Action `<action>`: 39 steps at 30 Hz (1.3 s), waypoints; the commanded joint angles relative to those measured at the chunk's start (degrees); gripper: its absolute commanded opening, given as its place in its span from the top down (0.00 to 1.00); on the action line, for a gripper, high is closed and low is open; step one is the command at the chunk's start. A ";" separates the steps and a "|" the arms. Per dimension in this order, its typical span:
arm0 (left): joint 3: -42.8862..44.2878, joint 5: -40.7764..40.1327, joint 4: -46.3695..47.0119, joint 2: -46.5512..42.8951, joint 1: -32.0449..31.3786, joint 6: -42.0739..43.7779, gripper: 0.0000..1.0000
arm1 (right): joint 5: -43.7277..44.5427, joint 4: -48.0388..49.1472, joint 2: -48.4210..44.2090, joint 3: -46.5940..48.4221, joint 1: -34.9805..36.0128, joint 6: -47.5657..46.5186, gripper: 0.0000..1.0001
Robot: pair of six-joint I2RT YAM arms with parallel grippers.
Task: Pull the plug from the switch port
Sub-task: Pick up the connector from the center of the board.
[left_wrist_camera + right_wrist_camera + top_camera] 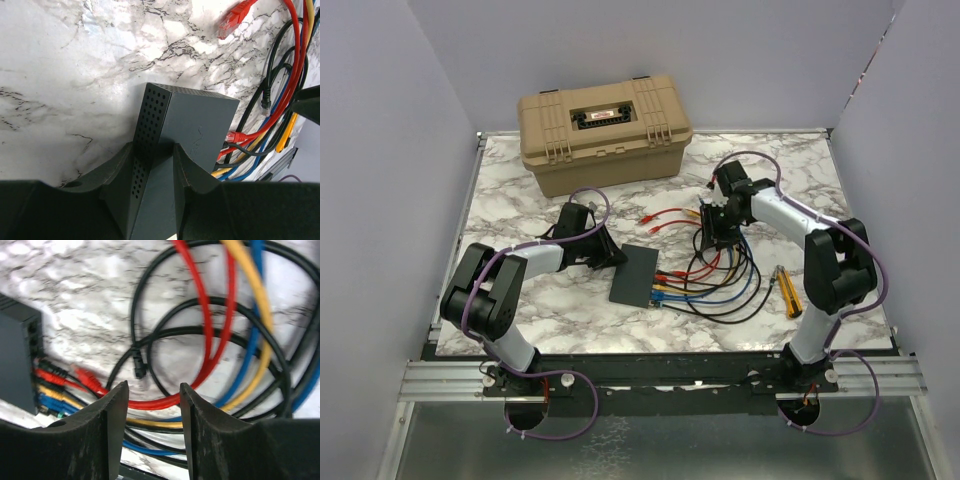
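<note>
The switch (633, 276) is a flat dark box lying on the marble table. My left gripper (603, 255) is shut on its left end; in the left wrist view both fingers clamp the switch (200, 117) around my left gripper (154, 167). Red, black, yellow and blue plugs (50, 385) sit in the ports on its right edge (665, 285). My right gripper (152, 390) hangs open over the looped cables (210, 355), right of the switch (17, 360), with nothing between its fingers. In the top view my right gripper (715, 228) is above the cable tangle.
A large tan toolbox (605, 130) stands at the back. Loose red plugs (655, 222) lie between it and the switch. A yellow utility knife (787, 290) lies right of the cables. A free black plug (140, 367) and a free red plug (90, 380) lie among the loops.
</note>
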 commanded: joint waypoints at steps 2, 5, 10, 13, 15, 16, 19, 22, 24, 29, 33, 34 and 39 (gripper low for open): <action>-5.03 -15.11 -13.75 8.05 -0.89 4.37 1.00 | 6.86 -0.09 0.90 -1.46 -2.90 2.61 0.52; -5.07 -15.01 -13.78 8.05 -0.89 4.37 1.00 | 6.89 0.36 1.59 -1.43 -3.91 2.42 0.52; -5.04 -15.01 -13.81 8.09 -0.89 4.55 1.00 | 4.52 1.51 3.30 -1.01 -4.23 2.15 0.57; -5.01 -14.92 -13.82 8.11 -0.89 4.55 1.00 | 2.79 2.04 4.81 -0.59 -4.25 2.32 0.60; -4.96 -14.86 -13.81 8.09 -0.89 4.63 1.00 | 2.44 2.22 5.30 -0.31 -4.25 2.55 0.65; -5.00 -14.91 -13.78 8.08 -0.89 4.64 1.00 | 2.56 2.08 5.43 -0.17 -4.25 2.66 0.68; -5.02 -14.86 -13.77 8.16 -0.93 4.68 1.00 | 3.55 1.32 4.87 0.01 -4.27 2.50 0.72; -5.01 -14.92 -13.82 8.14 -0.89 4.73 1.00 | 4.50 0.33 3.75 0.03 -4.25 2.01 0.73; -4.99 -14.84 -13.82 8.14 -0.89 4.73 1.00 | 5.26 -0.32 3.01 0.07 -4.25 1.78 0.73; -4.98 -14.74 -13.78 8.16 -0.89 4.86 1.00 | 6.09 -0.80 2.54 0.16 -4.25 0.91 0.73; -4.93 -14.69 -13.78 8.23 -0.91 4.99 1.00 | 5.55 -0.61 2.92 0.69 -4.25 0.74 0.72; -4.89 -14.68 -13.82 8.23 -0.90 4.99 1.00 | 5.37 -0.71 3.19 1.02 -4.25 0.67 0.76; -4.63 -14.68 -13.82 8.50 -0.89 5.08 1.00 | 5.13 -1.43 3.96 2.27 -4.25 0.29 0.97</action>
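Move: The red cable run to grip lies about 4 cm to the right gripper's right, 1 cm ahead and some 4 cm lower. The two loose red plugs lie roughly 15 cm to this gripper's left and 5 cm farther out, the switch about 18 cm left and 7 cm back, and the yellow-handled tool around 16 cm right and 12 cm back. From the left gripper, that cable run is about 25 cm right and 4 cm ahead. Swing the open right gripper about 4 cm to the right, away from the switch and slightly forward, then lower it some 3 cm over the red cable while narrowing the fingers. Hold there briefly, pinch the red cable between the fingertips and start easing it up by under 1 cm. Keep the left gripper still on the switch. ##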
